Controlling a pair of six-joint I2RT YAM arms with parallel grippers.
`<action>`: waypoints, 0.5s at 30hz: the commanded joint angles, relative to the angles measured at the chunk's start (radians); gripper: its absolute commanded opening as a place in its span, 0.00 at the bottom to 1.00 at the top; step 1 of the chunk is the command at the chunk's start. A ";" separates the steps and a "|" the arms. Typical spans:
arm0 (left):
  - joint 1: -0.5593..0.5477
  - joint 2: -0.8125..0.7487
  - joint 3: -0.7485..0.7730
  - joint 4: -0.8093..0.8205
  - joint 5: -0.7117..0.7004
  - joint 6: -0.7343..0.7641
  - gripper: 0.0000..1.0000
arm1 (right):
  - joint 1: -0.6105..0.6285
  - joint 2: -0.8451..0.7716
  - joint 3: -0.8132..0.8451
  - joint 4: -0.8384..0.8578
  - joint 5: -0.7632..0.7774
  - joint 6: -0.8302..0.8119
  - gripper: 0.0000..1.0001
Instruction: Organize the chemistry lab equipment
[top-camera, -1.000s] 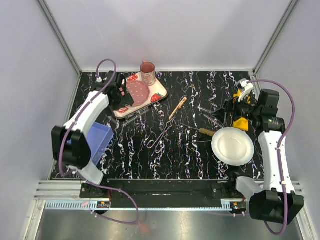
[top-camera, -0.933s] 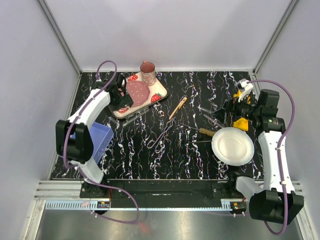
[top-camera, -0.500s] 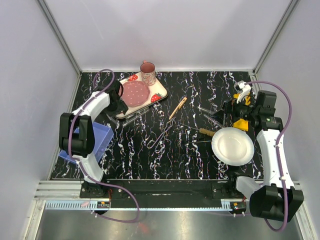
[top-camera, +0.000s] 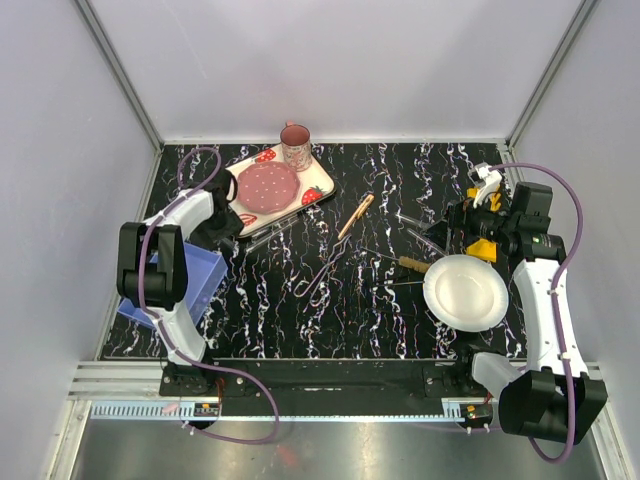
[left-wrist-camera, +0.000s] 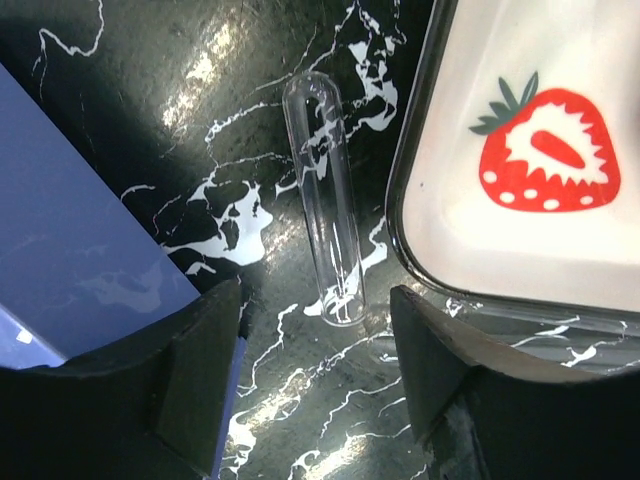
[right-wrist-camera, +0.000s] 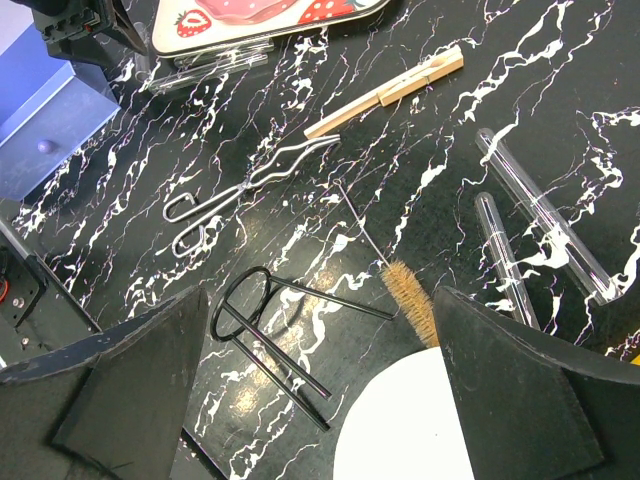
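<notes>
A clear test tube (left-wrist-camera: 322, 195) lies on the black marbled table between the blue box (left-wrist-camera: 70, 230) and the strawberry tray (left-wrist-camera: 520, 130). My left gripper (left-wrist-camera: 312, 330) is open, low over the tube's open end, empty; it also shows in the top view (top-camera: 224, 224). More tubes (top-camera: 265, 236) lie along the tray's front edge. My right gripper (right-wrist-camera: 320, 330) is open and empty above a black wire ring stand (right-wrist-camera: 270, 330) and a brush (right-wrist-camera: 410, 300). Beyond lie a wire tong (right-wrist-camera: 245, 185), a wooden holder (right-wrist-camera: 385, 92) and two test tubes (right-wrist-camera: 545, 215).
A round white plate (top-camera: 465, 292) sits at the right by my right gripper (top-camera: 445, 232). A pink mug (top-camera: 295, 145) stands on the tray (top-camera: 312, 192). The blue box (top-camera: 195, 280) is at the left edge. Grey walls close the table's back and sides.
My left gripper has moved off the tray, toward the near left, down to the gap between tray and blue box. The right arm has barely shifted.
</notes>
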 joint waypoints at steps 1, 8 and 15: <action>0.014 0.022 -0.003 0.062 0.002 0.024 0.64 | -0.005 -0.007 0.004 0.041 0.004 -0.005 1.00; 0.031 0.065 -0.009 0.090 0.036 0.044 0.52 | -0.006 -0.006 0.005 0.042 0.002 -0.001 1.00; 0.033 0.083 -0.027 0.107 0.042 0.065 0.39 | -0.006 -0.008 0.005 0.042 -0.002 0.002 1.00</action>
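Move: A short test tube lies just under the left hand, its middle about 4 cm ahead, 2 cm to the left and some 4 cm below. From that hand the strawberry tray's middle is roughly 13 cm ahead and 11 cm to the right, the blue box's 14 cm back and 9 cm left, and the pair of long tubes 2 cm ahead and 11 cm right. From the right hand, the short tube is about 50 cm left and 11 cm ahead, well below. Sinking about 3 cm onto the near end of the short test tube, the left hand brings its fingers down on either side of the glass in the gap between blue box and tray, easing only slightly forward at first. The fingers keep closing, from about two-thirds open to well under half, with the wrist held steady; whether they already touch the tube can't be seen. ##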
